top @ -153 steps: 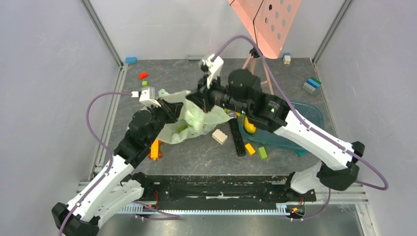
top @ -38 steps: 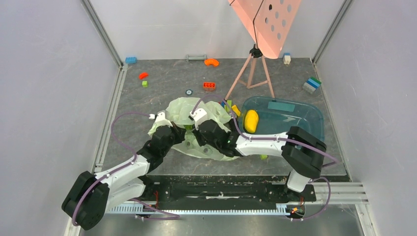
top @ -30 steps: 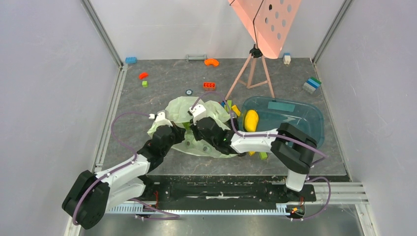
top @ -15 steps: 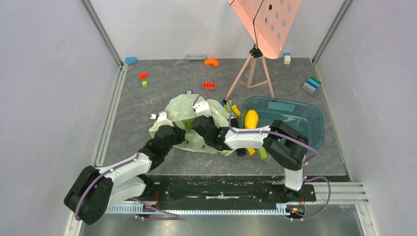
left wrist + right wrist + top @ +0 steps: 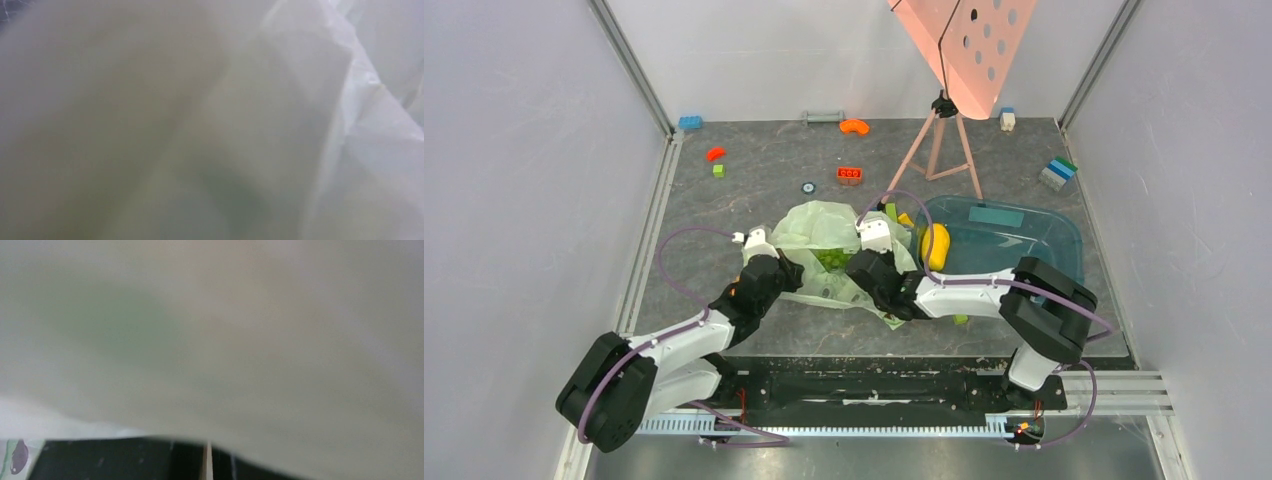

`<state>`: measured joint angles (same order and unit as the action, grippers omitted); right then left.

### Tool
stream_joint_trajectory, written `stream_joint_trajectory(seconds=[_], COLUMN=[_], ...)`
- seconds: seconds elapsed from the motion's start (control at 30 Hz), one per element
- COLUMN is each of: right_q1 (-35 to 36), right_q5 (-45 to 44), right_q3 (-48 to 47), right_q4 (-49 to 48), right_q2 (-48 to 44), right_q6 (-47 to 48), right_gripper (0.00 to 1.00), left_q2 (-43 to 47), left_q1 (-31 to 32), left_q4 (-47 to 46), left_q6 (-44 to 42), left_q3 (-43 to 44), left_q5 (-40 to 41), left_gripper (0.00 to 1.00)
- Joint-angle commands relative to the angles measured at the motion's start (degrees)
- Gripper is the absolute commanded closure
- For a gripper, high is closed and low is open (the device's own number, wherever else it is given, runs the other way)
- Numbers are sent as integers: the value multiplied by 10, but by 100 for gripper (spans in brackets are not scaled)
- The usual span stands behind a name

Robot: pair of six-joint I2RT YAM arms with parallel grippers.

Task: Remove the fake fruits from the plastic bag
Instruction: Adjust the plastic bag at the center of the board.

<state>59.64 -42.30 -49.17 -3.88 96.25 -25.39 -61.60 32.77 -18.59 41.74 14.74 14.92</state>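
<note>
The pale-green plastic bag [image 5: 816, 222] lies bunched at the table's middle, stretched between my two grippers. A bumpy green fake fruit [image 5: 832, 260] shows in its open mouth. A smooth yellow fake fruit [image 5: 936, 246] lies outside the bag, at the teal tray's left end. My left gripper [image 5: 786, 272] is at the bag's left edge and my right gripper [image 5: 864, 270] at its right side. Both are shut and appear to pinch the film. Bag film [image 5: 300, 100] fills the left wrist view and hides those fingers. In the right wrist view the dark fingers [image 5: 150, 460] stand pressed together under the film [image 5: 210, 330].
A teal tray [image 5: 1034, 232] stands right of the bag. A pink tripod [image 5: 936, 150] stands behind it. Loose bricks lie about: red [image 5: 849, 174], orange [image 5: 855, 126], blue [image 5: 690, 122], a stack [image 5: 1057, 173] at the far right, green [image 5: 960, 319] under my right forearm.
Both grippers have come down with the bag, which has bunched up narrower. The green fruit now shows more plainly in the bag's open mouth.
</note>
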Motion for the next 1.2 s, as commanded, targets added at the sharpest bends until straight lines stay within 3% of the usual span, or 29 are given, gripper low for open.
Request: stream_joint_trajectory(seconds=[0.0,0.1,0.37,0.6,0.73,0.87,0.97,1.17], right_q1=[-8,-8,-8,-8,-8,-8,-13,-28], right_q5=[0,10,118,187,182,182,164,194], right_q3=[31,35,51,26,12,-5,-19,-51], right_q4=[34,32,-67,-73,-81,-91,-94,-105], right_q2=[-17,-25,-121,-155,-136,-106,-87,-42], right_q6=[-32,-21,82,105,113,114,103,119], right_gripper=[100,98,73,72,60,59,64,63], left_q2=[-7,-9,-12,-34,-63,-89,-98,-115], left_q1=[-1,-1,17,73,96,112,114,117], left_q4=[-24,-35,-107,-145,-170,-190,-199,-202], left_q6=[18,7,-45,-60,-56,-50,-46,-44], left_q3=[16,15,-16,-32,-30,-31,-33,-21], left_q5=[18,1,-87,-72,-67,-53,-47,-49], left_gripper=[98,98,98,98,98,98,98,98])
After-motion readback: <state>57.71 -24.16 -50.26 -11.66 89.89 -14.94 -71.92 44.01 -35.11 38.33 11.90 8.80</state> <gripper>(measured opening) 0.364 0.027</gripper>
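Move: The bag's near edge is about 7 cm to the left hand's right, 6 cm back and 3 cm below; the grapes inside are also 7 cm to its right but 2 cm ahead, and the toy car is some 13 cm to its left and 4 cm back. From the right hand, the grapes are about 9 cm left, 2 cm back and 3 cm down, with the yellow mango 12 cm right, level fore and aft. The right hand opens its shut fingers to about a third, lets go of the plastic it had pulled out to the right, lifts some 7 cm, then eases down a little while drifting about 5 cm left above the bag, its left side tipping up and the wrist turning counter-clockwise. The left hand, fingers still shut on the bag's left side, sweeps about 7 cm right and then also 4 cm back along the near side of the bag, rising slightly before sinking, and turns nearly 20 degrees clockwise. ##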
